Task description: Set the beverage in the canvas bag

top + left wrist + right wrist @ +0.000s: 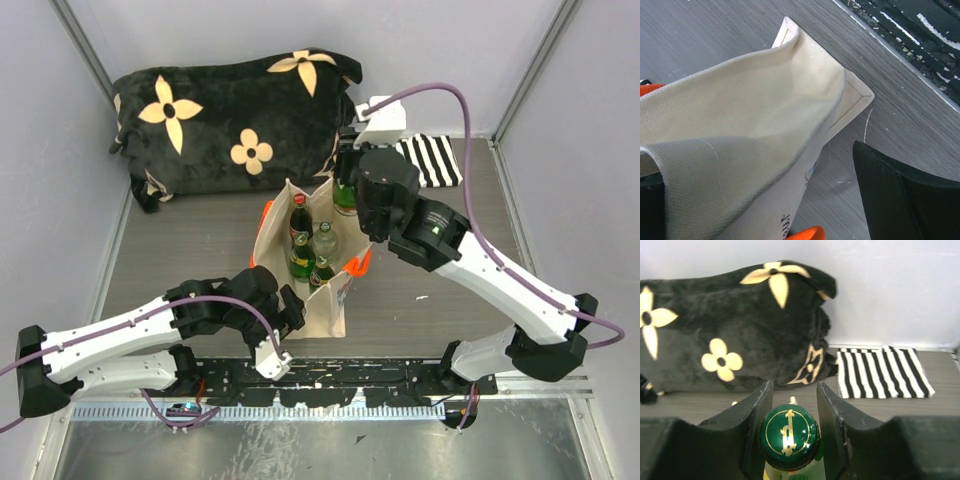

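The beige canvas bag [331,306] stands upright mid-table with its mouth open and orange handles [360,263] hanging at the sides. Several bottles stand inside, among them a red-capped one [299,214] and a clear one [325,239]. My right gripper [346,172] is shut on the neck of a green bottle [345,198], the beverage, at the bag's far rim. In the right wrist view its green and gold cap [789,436] sits between my fingers [758,410]. My left gripper [294,315] is open at the bag's near left corner, its jaws straddling the cloth wall [755,125].
A black cushion with cream flowers [230,110] lies along the back wall. A black-and-white striped cloth [432,160] lies at the back right. Grey walls enclose the table on three sides, and a black rail [340,385] runs along the near edge.
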You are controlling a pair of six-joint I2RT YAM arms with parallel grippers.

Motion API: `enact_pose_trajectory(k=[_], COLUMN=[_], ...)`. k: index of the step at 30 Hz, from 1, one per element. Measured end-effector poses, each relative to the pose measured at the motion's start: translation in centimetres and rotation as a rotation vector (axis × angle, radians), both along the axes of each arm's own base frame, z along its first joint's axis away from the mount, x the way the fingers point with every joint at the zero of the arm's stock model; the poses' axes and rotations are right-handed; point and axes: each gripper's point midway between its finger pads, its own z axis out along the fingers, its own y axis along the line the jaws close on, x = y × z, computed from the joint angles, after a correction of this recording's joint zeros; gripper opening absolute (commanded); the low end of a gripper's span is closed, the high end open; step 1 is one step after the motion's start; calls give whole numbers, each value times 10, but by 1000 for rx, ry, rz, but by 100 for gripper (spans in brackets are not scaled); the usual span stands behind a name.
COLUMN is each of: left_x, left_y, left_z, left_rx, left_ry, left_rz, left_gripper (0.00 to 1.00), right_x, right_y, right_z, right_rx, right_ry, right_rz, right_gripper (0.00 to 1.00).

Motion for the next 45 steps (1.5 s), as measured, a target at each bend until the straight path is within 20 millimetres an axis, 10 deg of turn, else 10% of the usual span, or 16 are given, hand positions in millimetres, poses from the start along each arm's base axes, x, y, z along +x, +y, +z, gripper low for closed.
enact_pose_trajectory(k=[12,45], left_x=[6,32], left_y=[-1,32], left_z=[6,153], left_rx=[-15,-618], left_ry=[-23,-50], left_rz=[33,493], left_gripper=[98,98], right_x=[3,-11], right_y=[71,130], right_z=[-46,-125], right_rx=[-23,-12], right_ry=[112,303], right_rz=[260,441], right_gripper=[1,1])
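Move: The right hand holds the last green bottle by its neck, high up; the middle of the canvas bag lies some 10 cm to its left, 9 cm back and about 34 cm below. Inside the bag, at that same depth, the cola bottle stands 13 cm left and 5 back of this hand, the clear bottle 7 left and 7 back, the green pair 10 left and 12 back. From the left hand, the bag's middle is about 10 cm ahead, 6 right and 2 lower. Leftward and down at once, each about 13 cm, the right hand brings the hanging green bottle over the bag's mouth and lowers it towards the left side, turning counter-clockwise some 25 degrees and tipping its fingers down while keeping its grip. The left hand, fingers wide open throughout, rises about 15 cm off the bag's near rim and slightly forward and left, rolling its left side down and turning counter-clockwise. ##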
